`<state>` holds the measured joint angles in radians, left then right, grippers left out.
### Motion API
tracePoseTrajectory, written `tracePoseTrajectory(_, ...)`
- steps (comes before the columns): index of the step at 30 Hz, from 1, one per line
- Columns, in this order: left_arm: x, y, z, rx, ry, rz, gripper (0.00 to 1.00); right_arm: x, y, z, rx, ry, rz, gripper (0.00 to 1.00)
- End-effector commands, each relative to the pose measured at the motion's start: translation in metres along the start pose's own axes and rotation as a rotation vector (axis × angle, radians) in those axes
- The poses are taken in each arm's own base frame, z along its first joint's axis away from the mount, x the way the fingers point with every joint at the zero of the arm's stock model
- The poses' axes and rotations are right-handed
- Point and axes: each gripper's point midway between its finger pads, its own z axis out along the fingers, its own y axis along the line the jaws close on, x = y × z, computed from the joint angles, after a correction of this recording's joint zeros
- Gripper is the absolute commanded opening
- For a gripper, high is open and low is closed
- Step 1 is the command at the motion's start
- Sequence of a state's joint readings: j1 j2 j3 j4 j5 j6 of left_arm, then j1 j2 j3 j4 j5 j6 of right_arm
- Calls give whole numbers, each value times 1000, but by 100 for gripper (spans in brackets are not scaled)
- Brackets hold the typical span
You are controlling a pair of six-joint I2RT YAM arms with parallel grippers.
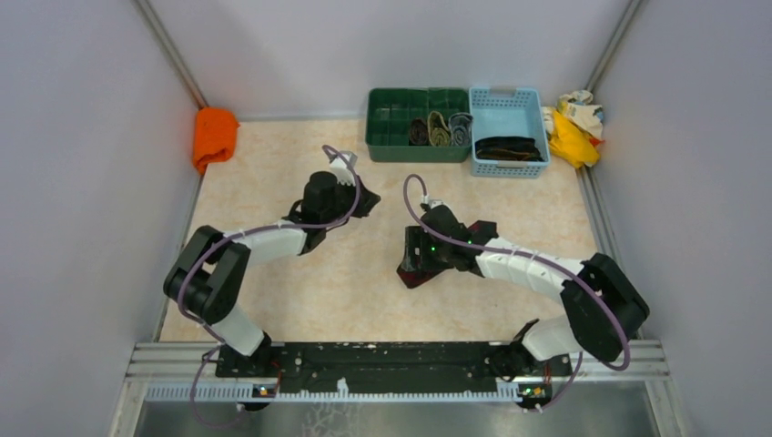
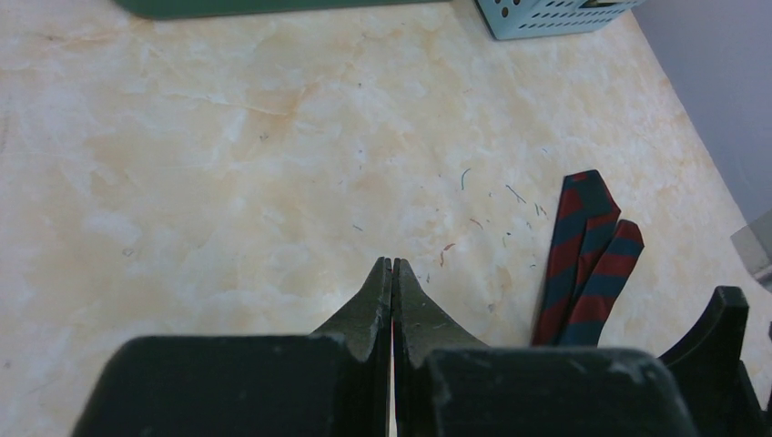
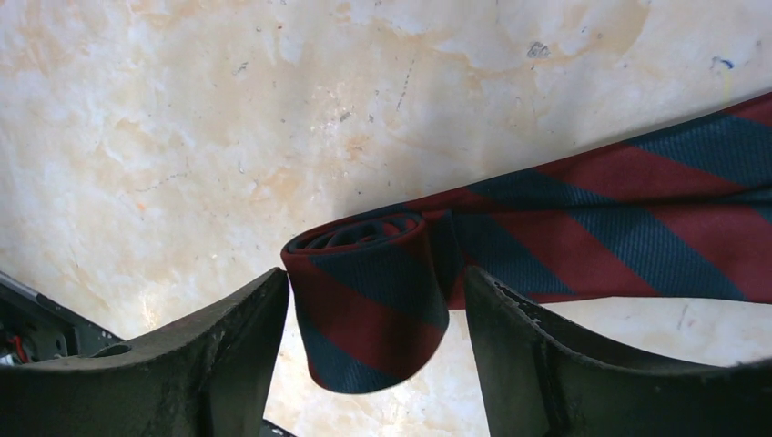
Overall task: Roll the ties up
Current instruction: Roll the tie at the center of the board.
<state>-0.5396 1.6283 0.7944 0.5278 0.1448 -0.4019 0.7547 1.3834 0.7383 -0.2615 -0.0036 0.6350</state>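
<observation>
A dark red and navy striped tie [image 3: 373, 291] lies on the marbled table, one end wound into a loose roll and its tail [image 3: 637, 209] running off to the right. My right gripper [image 3: 375, 275] stands open around that roll, with a gap showing at the right finger [image 3: 510, 337]. From above, the right gripper [image 1: 421, 259] hangs over the tie [image 1: 414, 273] at mid-table. My left gripper [image 2: 392, 264] is shut with nothing in it; the tie's two ends [image 2: 587, 264] lie to its right. From above, the left gripper [image 1: 371, 202] is up and left of the tie.
A green tray [image 1: 391, 137] at the back holds rolled ties [image 1: 441, 129]. Beside it a light blue basket [image 1: 508, 96] holds dark ties [image 1: 507, 147]. An orange cloth [image 1: 214, 135] lies at the back left, and yellow-and-cream rags [image 1: 573, 123] at the back right. Walls close in on both sides.
</observation>
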Motion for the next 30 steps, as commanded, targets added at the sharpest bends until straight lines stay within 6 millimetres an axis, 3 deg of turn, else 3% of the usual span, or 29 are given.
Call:
tracePoseTrajectory(1, -4, -14, 8, 48, 1, 28, 0, -29, 7, -21, -5, -88, -35, 71)
tracePoseTrajectory(11, 4, -23, 15, 71, 25, 43, 0, -30, -33, -21, 167, -90, -82, 70)
tracePoseTrajectory(20, 1, -32, 22, 90, 33, 59, 0, -51, -60, -32, 312, -156, -127, 69)
tracePoseTrajectory(30, 15, -39, 31, 129, 86, 71, 0, -43, -88, -10, 375, -100, -131, 68)
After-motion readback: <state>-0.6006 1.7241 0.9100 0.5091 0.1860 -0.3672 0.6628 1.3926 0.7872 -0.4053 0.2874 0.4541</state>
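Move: The loose flat stretch of the tie has its middle about 10 cm to the right hand's right, 4 cm farther out and some 4 cm below; its two ends lie about 17 cm right and 8 cm ahead of the hand. The rolled part is practically beneath the open fingers, about 2 cm back, 1 cm left and 3 cm down. From the left hand, the flat stretch's middle is roughly 17 cm right, 12 cm back and 11 cm below. Rightward and somewhat forward, about 9 cm in all, the right hand leaves the rolled part and travels along the flat stretch towards the tie's loose ends, rising about a centimetre first and sinking back at the finish. Its fingers stay wide open while the wrist swings some 20 degrees to point them more steeply down. The left hand, fingers shut, drifts about 4 cm right, high over the table. ##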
